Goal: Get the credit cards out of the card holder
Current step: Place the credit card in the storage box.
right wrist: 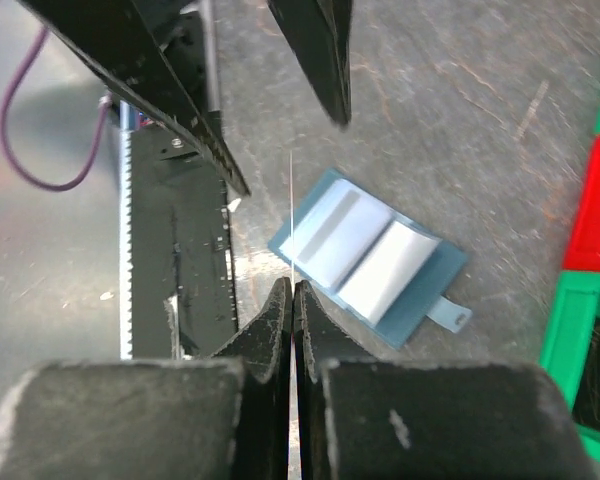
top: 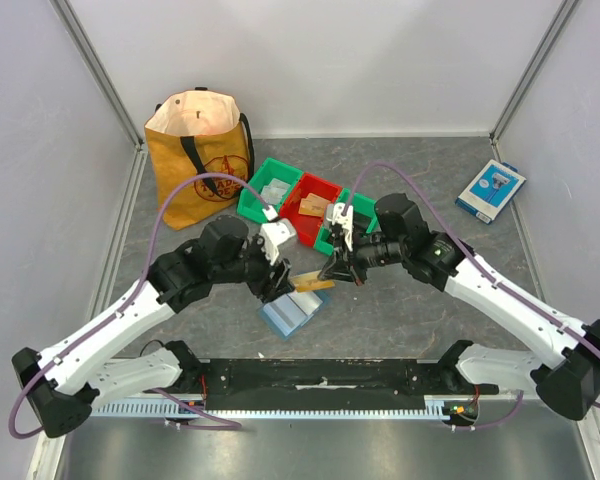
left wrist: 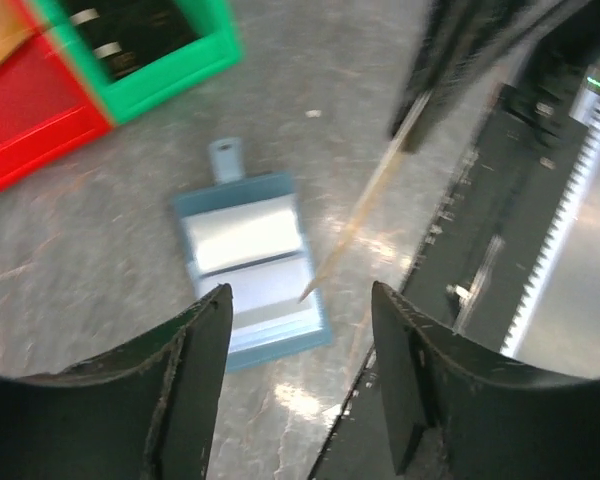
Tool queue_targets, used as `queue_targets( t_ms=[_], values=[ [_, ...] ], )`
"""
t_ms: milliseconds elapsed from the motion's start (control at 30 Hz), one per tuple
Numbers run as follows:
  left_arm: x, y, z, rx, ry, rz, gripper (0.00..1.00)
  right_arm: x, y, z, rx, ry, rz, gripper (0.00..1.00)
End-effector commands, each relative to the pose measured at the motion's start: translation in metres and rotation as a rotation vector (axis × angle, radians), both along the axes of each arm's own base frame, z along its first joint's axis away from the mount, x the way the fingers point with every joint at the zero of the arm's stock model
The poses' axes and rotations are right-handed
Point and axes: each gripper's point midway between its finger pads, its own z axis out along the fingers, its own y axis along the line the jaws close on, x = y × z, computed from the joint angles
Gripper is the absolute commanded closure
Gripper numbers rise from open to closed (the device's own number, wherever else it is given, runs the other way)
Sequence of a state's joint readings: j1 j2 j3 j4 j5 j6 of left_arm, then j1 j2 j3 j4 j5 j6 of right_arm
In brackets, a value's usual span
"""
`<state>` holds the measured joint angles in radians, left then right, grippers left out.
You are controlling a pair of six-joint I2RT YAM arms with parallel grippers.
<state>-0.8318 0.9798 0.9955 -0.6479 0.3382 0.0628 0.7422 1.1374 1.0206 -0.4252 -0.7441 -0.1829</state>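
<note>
The card holder (top: 289, 313) lies open and flat on the grey table, pale pockets up, snap tab toward the bins. It also shows in the left wrist view as the card holder (left wrist: 250, 258) and in the right wrist view as the card holder (right wrist: 372, 256). An orange-tan credit card (top: 313, 284) hangs above it, edge-on as a thin credit card (left wrist: 365, 205) and a thin credit card (right wrist: 292, 205). My right gripper (top: 332, 272) (right wrist: 293, 290) is shut on that card. My left gripper (top: 278, 288) (left wrist: 300, 340) stands open just left of the card, the card's near end still between its fingers.
A green bin (top: 272, 186), a red bin (top: 313, 199) and a second green bin behind the right wrist sit just beyond the grippers. A yellow tote bag (top: 198, 155) stands at the back left. A blue-and-white box (top: 490, 190) lies at the back right. A black rail (top: 320, 375) runs along the near edge.
</note>
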Motion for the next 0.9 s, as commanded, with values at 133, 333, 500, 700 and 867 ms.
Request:
queue_targets(
  t_ms=[133,333,500,700,867],
  values=[
    [0.090,0.077,0.027,-0.172,-0.121,0.606,0.27,0.089,-0.001,0.001,-0.016,0.023,-0.356,1.00],
    [0.106,0.125,0.033,-0.286,-0.205,0.870,0.25,0.170,-0.007,-0.015,-0.016,0.123,-0.668,1.00],
    [0.101,0.155,0.047,-0.348,-0.319,1.000,0.21,0.226,-0.006,-0.036,-0.033,0.181,-0.857,1.00],
    [0.092,0.180,0.057,-0.406,-0.457,1.069,0.14,0.279,0.003,-0.070,-0.054,0.255,-1.012,1.00],
    [0.085,0.185,0.063,-0.437,-0.506,1.059,0.13,0.302,0.015,-0.097,-0.061,0.330,-1.075,1.00]
  ],
)
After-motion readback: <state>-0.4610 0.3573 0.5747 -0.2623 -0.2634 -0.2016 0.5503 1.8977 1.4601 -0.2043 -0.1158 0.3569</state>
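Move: The right hand holds the gold card; the red box lies about 28 cm ahead of it, 4 cm left and 18 cm below. From the red box, one green box sits 6 cm farther out and 12 cm left, the other 6 cm nearer and 12 cm right; the card holder is about 30 cm nearer and 5 cm left. For the left hand, the red box is some 30 cm ahead, 7 cm right, 17 cm below. Right swings the gold card clockwise, some 27 cm forward and down to the red box; left withdraws leftward. ##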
